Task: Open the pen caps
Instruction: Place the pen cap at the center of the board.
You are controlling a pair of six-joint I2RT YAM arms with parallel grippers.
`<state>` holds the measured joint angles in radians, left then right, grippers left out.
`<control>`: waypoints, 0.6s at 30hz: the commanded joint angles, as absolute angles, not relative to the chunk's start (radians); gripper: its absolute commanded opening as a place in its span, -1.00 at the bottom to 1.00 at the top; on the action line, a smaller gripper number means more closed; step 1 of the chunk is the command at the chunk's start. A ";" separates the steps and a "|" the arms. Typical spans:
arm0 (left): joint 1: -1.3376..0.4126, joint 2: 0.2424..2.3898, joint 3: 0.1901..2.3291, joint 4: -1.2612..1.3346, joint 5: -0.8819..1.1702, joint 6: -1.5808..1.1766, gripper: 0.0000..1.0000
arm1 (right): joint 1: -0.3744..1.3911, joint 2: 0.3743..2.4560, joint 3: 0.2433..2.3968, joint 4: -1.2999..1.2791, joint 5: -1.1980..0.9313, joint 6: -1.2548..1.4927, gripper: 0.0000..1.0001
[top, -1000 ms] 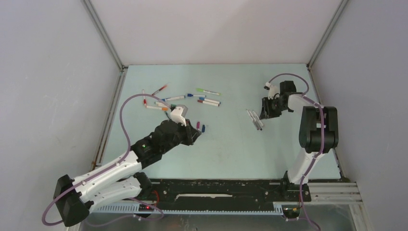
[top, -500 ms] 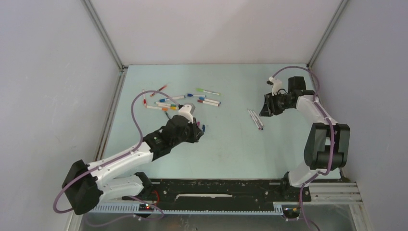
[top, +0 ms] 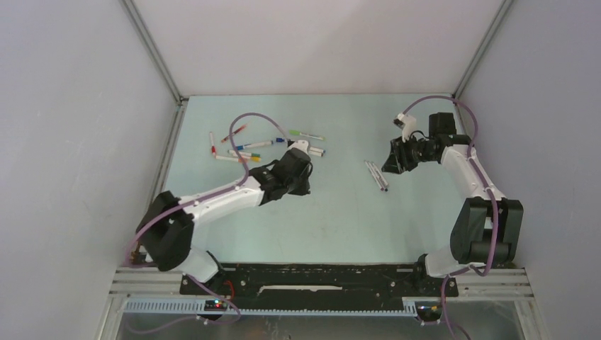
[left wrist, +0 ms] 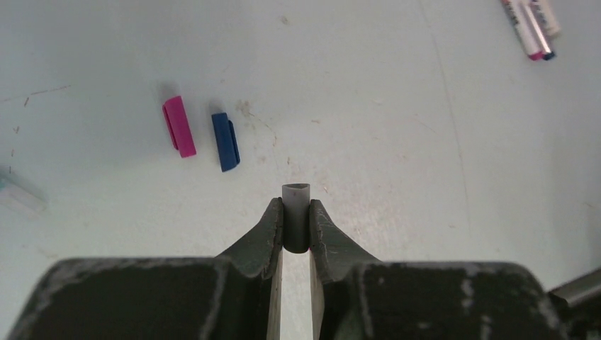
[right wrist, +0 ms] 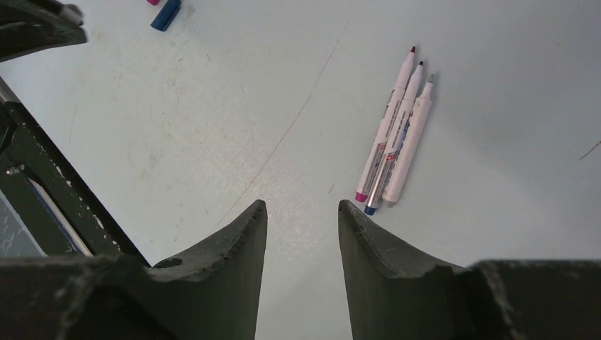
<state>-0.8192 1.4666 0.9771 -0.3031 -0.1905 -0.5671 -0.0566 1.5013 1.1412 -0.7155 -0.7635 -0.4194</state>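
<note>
My left gripper [left wrist: 295,205] is shut on a small grey pen cap [left wrist: 296,193], held just above the table. A pink cap [left wrist: 178,126] and a blue cap [left wrist: 225,142] lie loose side by side ahead of it, to the left. In the top view the left gripper [top: 301,181] sits mid-table and hides those caps. My right gripper [right wrist: 301,205] is open and empty. Three uncapped pens [right wrist: 394,142] lie side by side just ahead of it, to its right. From above, these pens [top: 376,176] lie left of the right gripper [top: 392,164].
A scattered group of capped pens [top: 244,150] lies at the far left of the table, behind the left arm. The three uncapped pens [left wrist: 530,28] also show at the top right of the left wrist view. Grey walls enclose the table on three sides.
The left arm has stretched forward and to the right with the grey cap, now covering the loose caps from above. The right gripper's jaws have widened slightly and its elbow has swung right.
</note>
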 commanded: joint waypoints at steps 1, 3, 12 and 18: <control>-0.813 1.587 1.149 -0.418 -0.272 -0.538 -0.98 | -0.061 1.475 1.135 -0.727 -0.798 -0.442 -0.11; -0.814 1.646 1.201 -0.448 -0.280 -0.535 -0.97 | -0.061 1.475 1.134 -0.730 -0.801 -0.443 -0.11; -0.813 1.830 1.354 -0.525 -0.313 -0.513 -0.83 | -0.061 1.474 1.132 -0.732 -0.808 -0.449 -0.11; -0.812 1.889 1.391 -0.542 -0.308 -0.505 -0.71 | -0.061 1.478 1.132 -0.733 -0.810 -0.451 -0.10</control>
<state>-0.8177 1.8671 1.3254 -0.5171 -0.2840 -0.5293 -0.0566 1.4998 1.1339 -0.7315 -0.7902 -0.4385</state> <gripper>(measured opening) 0.167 0.445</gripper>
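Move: The left hand, still holding the grey cap, is bound for the bare board just right of the navy cap, about 5 cm ahead of the hand, 2 cm to its right and 10 cm below. The navy cap lies roughly 6 cm ahead and 2 cm left of the hand, with the magenta cap some 8 cm ahead and 5 cm left, both about 10 cm down. From the idle right hand, that spot is about 24 cm left, nearly level and 13 cm below. The left hand lowers the grey cap about 5.5 cm and carries it some 4 cm forward, with a slight drift to the right, towards the free board on the right side of the navy and magenta caps, the forward travel easing off as the descent goes on. On the way its wrist turns some 15 degrees so that the fingers point more steeply down, and they keep their unchanged grip on the cap without reaching the board. ##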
